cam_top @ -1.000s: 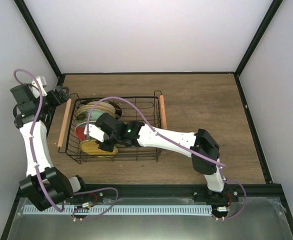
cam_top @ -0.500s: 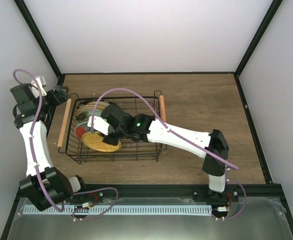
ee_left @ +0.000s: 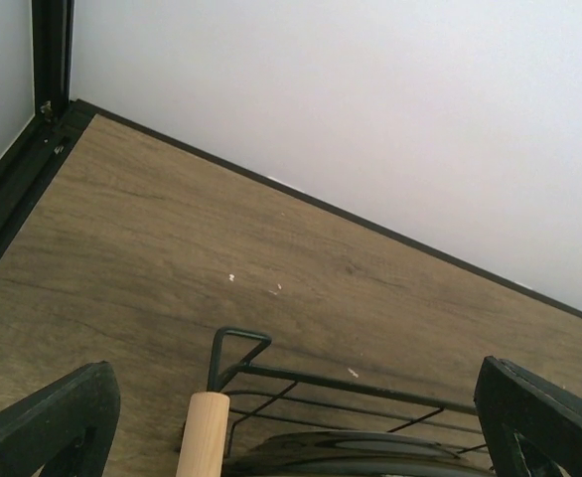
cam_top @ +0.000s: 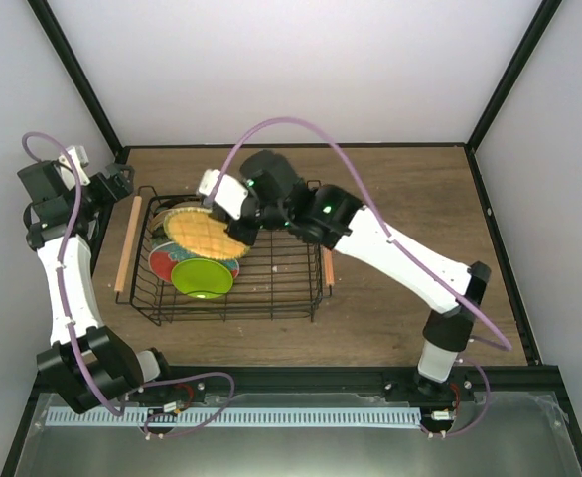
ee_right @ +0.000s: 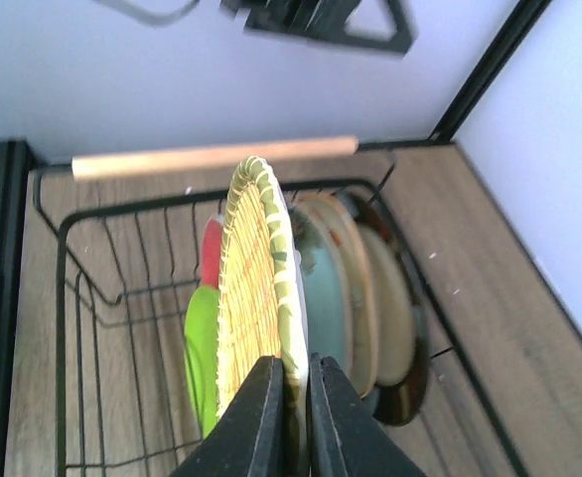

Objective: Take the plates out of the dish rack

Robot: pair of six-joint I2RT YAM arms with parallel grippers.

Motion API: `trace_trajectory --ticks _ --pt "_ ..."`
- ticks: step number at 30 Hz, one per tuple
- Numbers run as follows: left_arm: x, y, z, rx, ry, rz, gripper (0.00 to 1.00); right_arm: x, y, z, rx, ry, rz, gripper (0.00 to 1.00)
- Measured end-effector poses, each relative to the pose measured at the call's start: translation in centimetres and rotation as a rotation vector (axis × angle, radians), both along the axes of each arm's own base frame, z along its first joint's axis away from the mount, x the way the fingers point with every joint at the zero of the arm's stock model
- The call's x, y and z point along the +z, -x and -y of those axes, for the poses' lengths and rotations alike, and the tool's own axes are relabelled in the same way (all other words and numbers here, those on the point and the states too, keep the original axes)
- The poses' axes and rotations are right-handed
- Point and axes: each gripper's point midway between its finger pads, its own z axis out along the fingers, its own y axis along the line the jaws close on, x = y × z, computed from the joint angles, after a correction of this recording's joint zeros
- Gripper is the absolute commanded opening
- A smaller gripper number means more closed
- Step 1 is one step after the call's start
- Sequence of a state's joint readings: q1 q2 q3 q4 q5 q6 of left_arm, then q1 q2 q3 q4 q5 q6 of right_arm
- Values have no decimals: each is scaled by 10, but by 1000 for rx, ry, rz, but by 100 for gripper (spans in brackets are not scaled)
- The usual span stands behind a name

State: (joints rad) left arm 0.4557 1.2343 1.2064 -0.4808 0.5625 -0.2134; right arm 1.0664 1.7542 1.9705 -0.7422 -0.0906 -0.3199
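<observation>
My right gripper (cam_top: 234,222) (ee_right: 293,374) is shut on the rim of the small orange gridded plate (cam_top: 207,234) (ee_right: 255,278). It holds the plate on edge above the black wire dish rack (cam_top: 271,310) (ee_right: 63,298). In the rack stand a lime-green plate (cam_top: 202,278) (ee_right: 201,348), a red one (cam_top: 162,264) (ee_right: 212,253), a pale teal one (ee_right: 323,298), a beige one (ee_right: 390,298) and a dark-rimmed one (ee_right: 410,399). My left gripper (cam_top: 122,185) (ee_left: 301,427) hangs open over the rack's back left corner, apart from the wooden handle (ee_left: 204,439).
A second wooden handle (cam_top: 323,238) lines the rack's right side. Bare wooden table (cam_top: 420,219) lies to the right of the rack and behind it. Black frame posts and white walls close in the left, right and back.
My right arm has lifted the orange gridded plate up out of the rack and toward the back. The lime-green plate now shows below it. The left arm has barely moved.
</observation>
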Motion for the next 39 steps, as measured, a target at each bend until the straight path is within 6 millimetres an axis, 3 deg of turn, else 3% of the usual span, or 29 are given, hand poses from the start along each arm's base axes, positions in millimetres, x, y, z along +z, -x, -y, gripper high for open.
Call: trace_trajectory --ticks 5,10,13,16,21,25,29,34,39 --pt "0 -5 -2 6 11 5 100 58 -12 29 -39 -126 18 1" --pt "-1 -8 -4 8 18 6 100 95 -33 64 -110 -239 1 1" --pt "1 -9 -3 3 18 17 100 112 -66 89 -209 -309 9 1" --pt "4 -10 -2 -5 17 29 100 122 -112 121 -344 -376 20 1" --pt "13 -12 0 -21 7 57 100 123 -190 182 -583 -466 -1 1" --pt "15 -12 1 -37 -2 67 100 103 -255 260 -849 -525 -58 1" --pt "15 -11 3 -52 -19 71 100 78 -289 343 -1088 -565 -118 1" --pt "15 -11 4 -64 -25 72 100 32 -304 430 -1320 -605 -210 1" --pt "15 -10 7 -78 -23 73 100 -44 -302 498 -1504 -630 -389 1"
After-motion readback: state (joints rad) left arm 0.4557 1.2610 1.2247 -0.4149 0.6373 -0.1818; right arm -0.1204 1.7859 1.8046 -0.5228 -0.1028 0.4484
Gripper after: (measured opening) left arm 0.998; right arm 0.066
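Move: The right hand already holds the yellow plate above the rack; the open table it heads for lies about 50 cm to its right, 25 cm ahead and 34 cm below. The rack's right handle is some 22 cm right, 8 cm ahead, 25 cm below; the green plate 8 cm left, 2 cm back, 26 cm below. From the left hand that open table is roughly 75 cm right, 10 cm ahead, 32 cm below. Right hand carries the gripped plate 50 cm right and 30 cm forward, arcing up then down, turning clockwise. ##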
